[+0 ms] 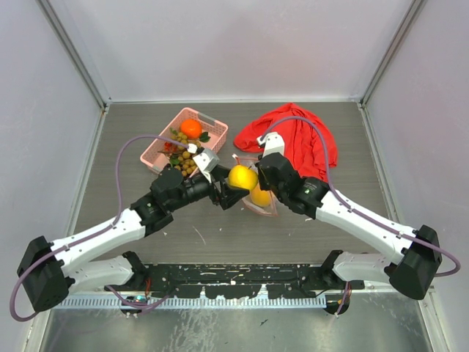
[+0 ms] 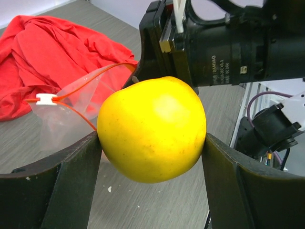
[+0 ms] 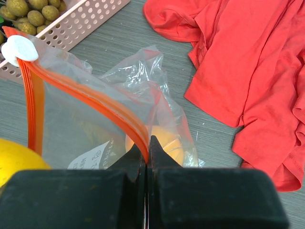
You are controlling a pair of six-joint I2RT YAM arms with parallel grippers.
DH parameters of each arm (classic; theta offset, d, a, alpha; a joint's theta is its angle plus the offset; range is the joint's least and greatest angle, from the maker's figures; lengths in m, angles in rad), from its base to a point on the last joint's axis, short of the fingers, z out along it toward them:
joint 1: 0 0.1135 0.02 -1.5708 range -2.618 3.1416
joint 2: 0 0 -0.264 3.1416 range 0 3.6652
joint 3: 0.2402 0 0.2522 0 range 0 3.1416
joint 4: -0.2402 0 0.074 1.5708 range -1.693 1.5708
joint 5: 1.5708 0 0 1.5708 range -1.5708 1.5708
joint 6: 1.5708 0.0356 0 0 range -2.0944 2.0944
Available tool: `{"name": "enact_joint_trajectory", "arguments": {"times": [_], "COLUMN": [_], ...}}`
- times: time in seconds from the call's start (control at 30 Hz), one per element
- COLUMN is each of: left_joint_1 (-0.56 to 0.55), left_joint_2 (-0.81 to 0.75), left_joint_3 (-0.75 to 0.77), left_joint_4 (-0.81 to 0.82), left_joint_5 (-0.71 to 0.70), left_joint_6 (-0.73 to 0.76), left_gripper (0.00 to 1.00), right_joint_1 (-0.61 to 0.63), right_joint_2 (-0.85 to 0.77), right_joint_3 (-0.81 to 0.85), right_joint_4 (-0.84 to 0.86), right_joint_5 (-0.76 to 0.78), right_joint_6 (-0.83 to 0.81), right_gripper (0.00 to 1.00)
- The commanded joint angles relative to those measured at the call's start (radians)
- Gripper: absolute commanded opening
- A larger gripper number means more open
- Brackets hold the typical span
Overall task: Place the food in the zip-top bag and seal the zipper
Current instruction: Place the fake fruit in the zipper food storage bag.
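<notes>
My left gripper (image 1: 233, 192) is shut on a yellow round fruit (image 2: 152, 129), also seen from above (image 1: 242, 177), held above the table beside the mouth of the clear zip-top bag (image 3: 95, 124). My right gripper (image 3: 147, 143) is shut on the bag's orange-red zipper strip (image 3: 90, 98) and holds that edge up. The white slider (image 3: 19, 47) sits at the strip's far end. A second yellow-orange fruit (image 3: 164, 140) lies inside the bag (image 1: 261, 196). The orange (image 1: 191, 128) and the berry bunch (image 1: 183, 158) are in the pink basket (image 1: 212, 126).
A red cloth (image 1: 308, 136) lies crumpled behind the bag at the back right. The pink basket stands at the back left. Grey walls close in the table on three sides.
</notes>
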Motion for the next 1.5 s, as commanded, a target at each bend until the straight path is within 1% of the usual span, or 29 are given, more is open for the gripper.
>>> {"name": "enact_joint_trajectory", "arguments": {"times": [0.0, 0.2, 0.37, 0.57, 0.7, 0.9, 0.97, 1.07, 1.13, 1.23, 1.3, 1.37, 1.47], "left_joint_1": [-0.008, -0.009, -0.011, -0.047, -0.094, -0.134, -0.153, -0.173, -0.179, -0.179, -0.179, -0.18, -0.179], "left_joint_2": [0.036, 0.067, 0.088, 0.133, 0.167, 0.209, 0.254, 0.279, 0.295, 0.314, 0.321, 0.321, 0.298], "left_joint_3": [0.0, 0.002, 0.032, 0.085, 0.11, 0.135, 0.136, 0.138, 0.145, 0.166, 0.189, 0.203, 0.204], "left_joint_4": [0.095, 0.036, -0.046, -0.105, -0.116, -0.112, -0.106, -0.111, -0.139, -0.229, -0.3, -0.332, -0.333], "left_joint_5": [-0.01, -0.082, -0.132, -0.195, -0.301, -0.437, -0.485, -0.574, -0.649, -0.789, -0.858, -0.865, -0.815], "left_joint_6": [0.04, 0.052, 0.075, 0.097, 0.11, 0.082, 0.081, 0.055, 0.004, -0.089, -0.145, -0.155, -0.165], "left_gripper": [0.49, 0.48, 0.49, 0.54, 0.59, 0.62, 0.62, 0.63, 0.63, 0.64, 0.65, 0.65, 0.68], "right_joint_1": [0.006, 0.005, 0.005, 0.004, 0.005, 0.005, 0.005, 0.005, 0.003, 0.003, 0.002, 0.0, -0.001], "right_joint_2": [-0.049, -0.074, -0.076, -0.069, -0.061, -0.052, -0.051, -0.056, -0.061, -0.071, -0.075, -0.074, -0.064], "right_joint_3": [0.004, -0.009, -0.012, -0.013, -0.015, -0.019, -0.019, -0.018, -0.017, -0.022, -0.027, -0.033, -0.042], "right_joint_4": [0.058, 0.065, 0.076, 0.091, 0.103, 0.117, 0.119, 0.12, 0.122, 0.122, 0.122, 0.122, 0.126], "right_joint_5": [-0.034, -0.05, -0.079, -0.116, -0.144, -0.168, -0.172, -0.179, -0.182, -0.18, -0.175, -0.175, -0.175], "right_joint_6": [0.015, 0.019, 0.024, 0.034, 0.043, 0.054, 0.057, 0.062, 0.064, 0.065, 0.068, 0.07, 0.075], "right_gripper": [0.01, 0.01, 0.01, 0.01, 0.01, 0.01, 0.01, 0.01, 0.01, 0.01, 0.01, 0.01, 0.01]}}
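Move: The left hand holds the yellow fruit; the zipper bag's open mouth lies about 4 cm ahead of it, 2 cm to its right and 10 cm lower. The slider is some 8 cm ahead, 1 cm left, 6 cm lower; the peach-coloured fruit inside the bag is about 7 cm ahead, 5 cm right, 19 cm lower. From the right hand, pinching the rim, the mouth's middle is 1 cm ahead, 3 cm left, 5 cm lower. Keeping its pinch on the yellow fruit, the left hand carries it down about 11 cm and some 6 cm forward into the bag mouth, the forward part strongest at the end, as its fingers dip and swing counter-clockwise by roughly 35 degrees. The right hand keeps the rim pinched and draws it about 3 cm left towards the fruit, easing slightly back. ##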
